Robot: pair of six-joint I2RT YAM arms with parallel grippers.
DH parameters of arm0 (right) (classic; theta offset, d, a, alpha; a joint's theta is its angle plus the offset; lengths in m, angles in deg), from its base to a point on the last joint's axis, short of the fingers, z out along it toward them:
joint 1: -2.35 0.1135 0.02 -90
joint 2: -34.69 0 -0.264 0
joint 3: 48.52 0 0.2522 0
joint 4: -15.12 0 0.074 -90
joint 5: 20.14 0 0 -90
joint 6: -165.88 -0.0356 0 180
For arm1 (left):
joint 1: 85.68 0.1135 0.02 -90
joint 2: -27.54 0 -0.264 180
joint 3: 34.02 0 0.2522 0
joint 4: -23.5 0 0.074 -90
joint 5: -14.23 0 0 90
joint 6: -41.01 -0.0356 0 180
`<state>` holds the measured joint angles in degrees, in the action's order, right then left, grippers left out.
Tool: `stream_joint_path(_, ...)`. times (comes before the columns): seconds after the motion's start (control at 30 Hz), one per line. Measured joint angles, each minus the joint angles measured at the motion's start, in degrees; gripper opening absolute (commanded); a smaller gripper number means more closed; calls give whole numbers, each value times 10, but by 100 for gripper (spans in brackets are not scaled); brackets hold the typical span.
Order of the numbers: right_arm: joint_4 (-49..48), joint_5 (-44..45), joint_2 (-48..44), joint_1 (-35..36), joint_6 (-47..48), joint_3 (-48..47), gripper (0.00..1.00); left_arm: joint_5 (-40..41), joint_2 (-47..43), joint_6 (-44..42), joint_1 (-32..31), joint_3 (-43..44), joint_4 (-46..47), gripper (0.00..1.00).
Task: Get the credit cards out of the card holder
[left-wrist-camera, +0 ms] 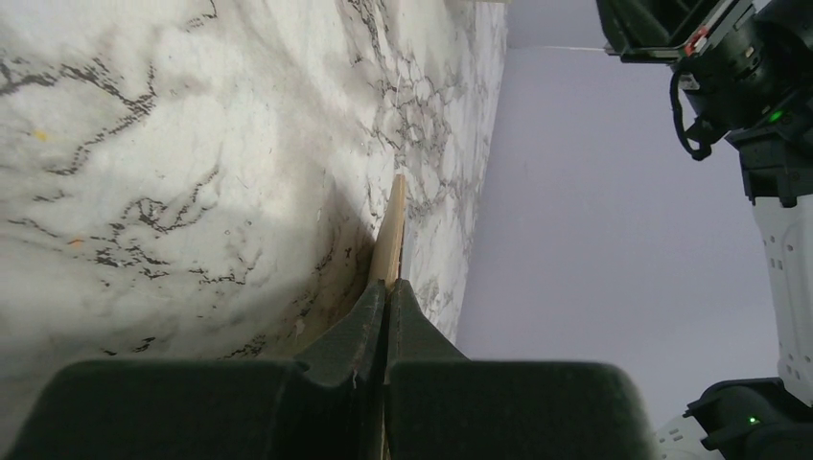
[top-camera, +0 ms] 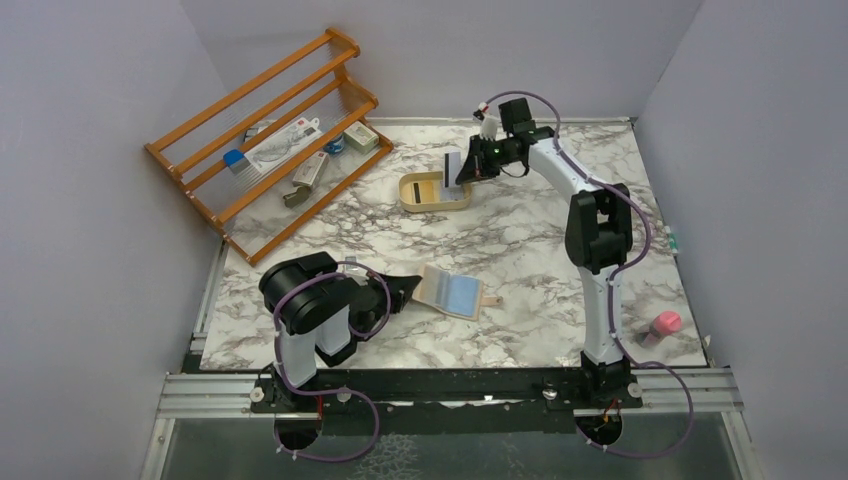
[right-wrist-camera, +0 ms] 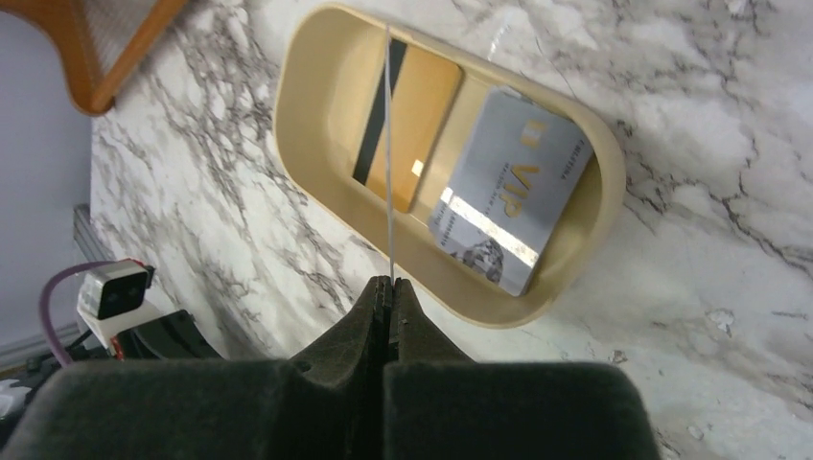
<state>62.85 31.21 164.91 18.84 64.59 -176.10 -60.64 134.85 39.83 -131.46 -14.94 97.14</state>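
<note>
The tan card holder (top-camera: 455, 290) lies open on the marble table, a light blue credit card (top-camera: 463, 293) showing in its pocket. My left gripper (top-camera: 408, 288) is shut on the holder's left edge; in the left wrist view the card holder (left-wrist-camera: 389, 235) is a thin tan edge running out from between the left gripper's (left-wrist-camera: 388, 285) closed jaws. My right gripper (top-camera: 468, 166) is shut on a whitish card (top-camera: 452, 170) with a black stripe, held upright above the cream tray (top-camera: 435, 205). In the right wrist view this card (right-wrist-camera: 388, 144) shows edge-on in the right gripper (right-wrist-camera: 386, 281).
The oval tray (right-wrist-camera: 292, 125) holds a yellowish card with a black stripe (right-wrist-camera: 422, 125) and a silver VIP card (right-wrist-camera: 508, 192). A wooden rack (top-camera: 265, 140) with small items stands at the back left. A pink bottle (top-camera: 664, 324) sits at the right edge.
</note>
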Motion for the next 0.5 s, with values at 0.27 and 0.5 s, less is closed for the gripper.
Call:
stream_joint_path(0.27, 2, 19, 0, 0, 15, 74, 1, 0, 0, -1, 3, -1, 0, 0)
stream_joint_path(0.5, 3, 24, 1, 0, 19, 84, 1, 0, 0, -2, 3, -1, 0, 0)
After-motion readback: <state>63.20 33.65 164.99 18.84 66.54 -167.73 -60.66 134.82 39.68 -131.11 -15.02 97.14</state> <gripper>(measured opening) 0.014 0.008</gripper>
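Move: The right hand already holds a card over the tray's right end. The silver cards lie about 10 cm below this hand, roughly 2 cm ahead and 2 cm to its left. At the same depth, the tray's middle is 2 cm ahead and 6 cm left, the yellow cards 2 cm ahead and 7 cm left. From the left hand, the silver cards lie some 22 cm ahead, 8 cm right and 3 cm lower. Still pinching the card by its near right corner, the right hand lowers it into the tray's right end; card or fingertips seem to touch the tray. The hand sinks about 5 cm, draws back nearly 3 cm with a slight drift right, tips some 5 to 10 degrees, then settles with fingers shut. ##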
